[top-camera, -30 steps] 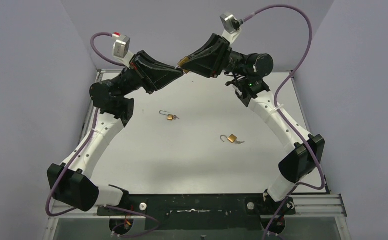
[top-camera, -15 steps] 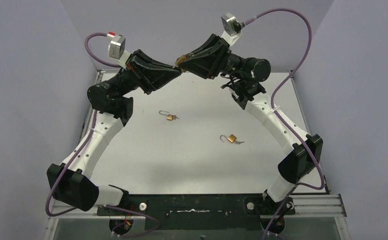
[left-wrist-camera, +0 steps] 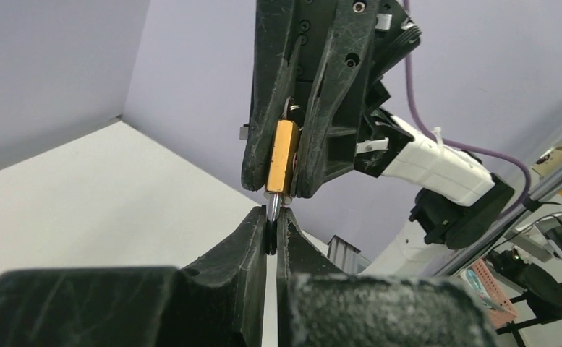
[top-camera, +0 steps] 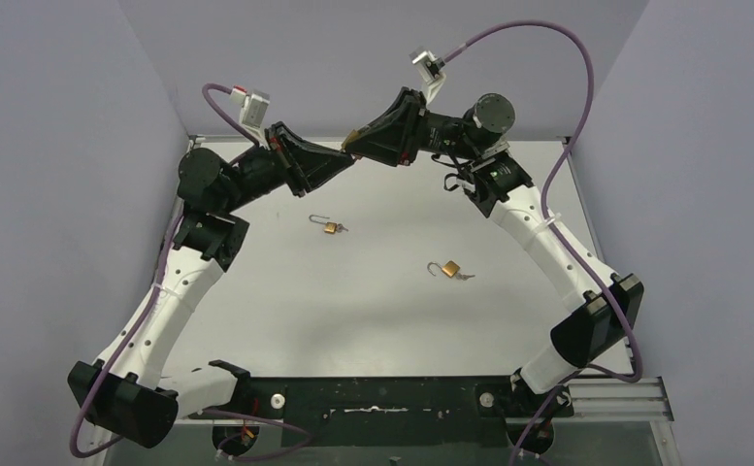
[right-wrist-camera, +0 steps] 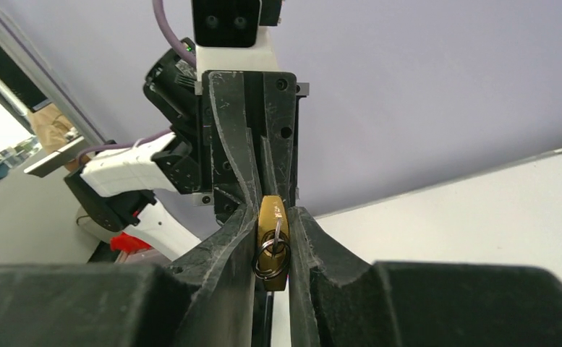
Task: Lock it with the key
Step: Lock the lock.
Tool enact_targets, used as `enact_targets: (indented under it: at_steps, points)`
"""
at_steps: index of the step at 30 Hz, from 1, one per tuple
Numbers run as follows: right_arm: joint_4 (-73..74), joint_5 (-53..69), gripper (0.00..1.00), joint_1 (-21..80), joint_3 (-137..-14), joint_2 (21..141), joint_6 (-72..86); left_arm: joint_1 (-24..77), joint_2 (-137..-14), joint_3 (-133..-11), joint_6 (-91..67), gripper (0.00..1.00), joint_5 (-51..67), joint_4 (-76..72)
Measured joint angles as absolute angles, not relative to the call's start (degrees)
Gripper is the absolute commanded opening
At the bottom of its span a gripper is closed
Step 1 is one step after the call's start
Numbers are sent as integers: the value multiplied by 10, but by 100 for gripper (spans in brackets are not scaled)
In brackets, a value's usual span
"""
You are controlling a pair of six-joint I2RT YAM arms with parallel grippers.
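Note:
A brass padlock (left-wrist-camera: 285,155) hangs in the air over the table's far edge, and my right gripper (right-wrist-camera: 273,217) is shut on its body. In the right wrist view the padlock (right-wrist-camera: 272,230) shows its end face with the key and its ring (right-wrist-camera: 270,258) in the keyhole. A silver shackle stem (left-wrist-camera: 273,208) sticks out of the other end, and my left gripper (left-wrist-camera: 272,220) is shut on it. From above, the two grippers meet tip to tip, left gripper (top-camera: 339,153) against right gripper (top-camera: 356,138).
Two more brass padlocks lie on the white table with shackles open and keys in them, one (top-camera: 331,227) mid-left and one (top-camera: 448,268) mid-right. Purple walls close in the back and sides. A black base rail (top-camera: 382,398) runs along the near edge.
Both arms have swung and rolled their wrists while staying joined at the padlock. The left elbow moved outward and lower. Both grips are unchanged.

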State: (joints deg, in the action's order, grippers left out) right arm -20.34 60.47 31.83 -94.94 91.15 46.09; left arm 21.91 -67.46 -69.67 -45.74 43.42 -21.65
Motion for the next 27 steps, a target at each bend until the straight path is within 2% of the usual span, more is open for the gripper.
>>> enact_targets:
  at_steps: [7, 9, 12, 16, 20, 24, 27]
  points:
    - [-117, 573, 0, 318, -920, 893, 387, 222, -674, -697, -414, 0, 408, -114]
    - [-95, 568, 15, 319, -914, 886, 369, 225, -674, -697, -404, 0, 407, -97]
    - [-70, 566, 30, 319, -911, 881, 347, 227, -674, -702, -383, 0, 408, -70]
    - [-37, 560, 68, 303, -911, 877, 328, 234, -674, -721, -350, 0, 406, -34]
    - [-29, 578, 79, 235, -908, 872, 336, 235, -673, -737, -320, 0, 395, -18]
    - [-60, 579, 81, 151, -889, 853, 360, 232, -662, -738, -303, 0, 399, -6]
    - [-131, 595, 81, 149, -847, 834, 405, 231, -657, -738, -290, 0, 408, 5]
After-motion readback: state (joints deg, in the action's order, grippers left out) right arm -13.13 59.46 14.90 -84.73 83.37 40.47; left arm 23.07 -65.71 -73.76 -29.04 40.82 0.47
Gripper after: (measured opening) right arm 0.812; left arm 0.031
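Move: The lock body is already between the right fingertips, practically at that hand's point, with the keys on it. From the left hand, whose fingers hold the shackle, it lies about 3 cm to the right, 1 cm ahead and 1 cm up. From the right hand, both spare padlocks lie on the table about 55 cm below: one roughly 9 cm ahead and 9 cm left, the other some 4 cm back and 20 cm right. Down together go both hands first, some 4 cm, with the lock still pinched between them. Then the right fingers open wide, let go of the body, and the right hand pulls away from it about 10 cm to the right and 6 cm forward, swinging clockwise, before easing back slightly. The left keeps its grip on the shackle and rolls some 10 degrees. ##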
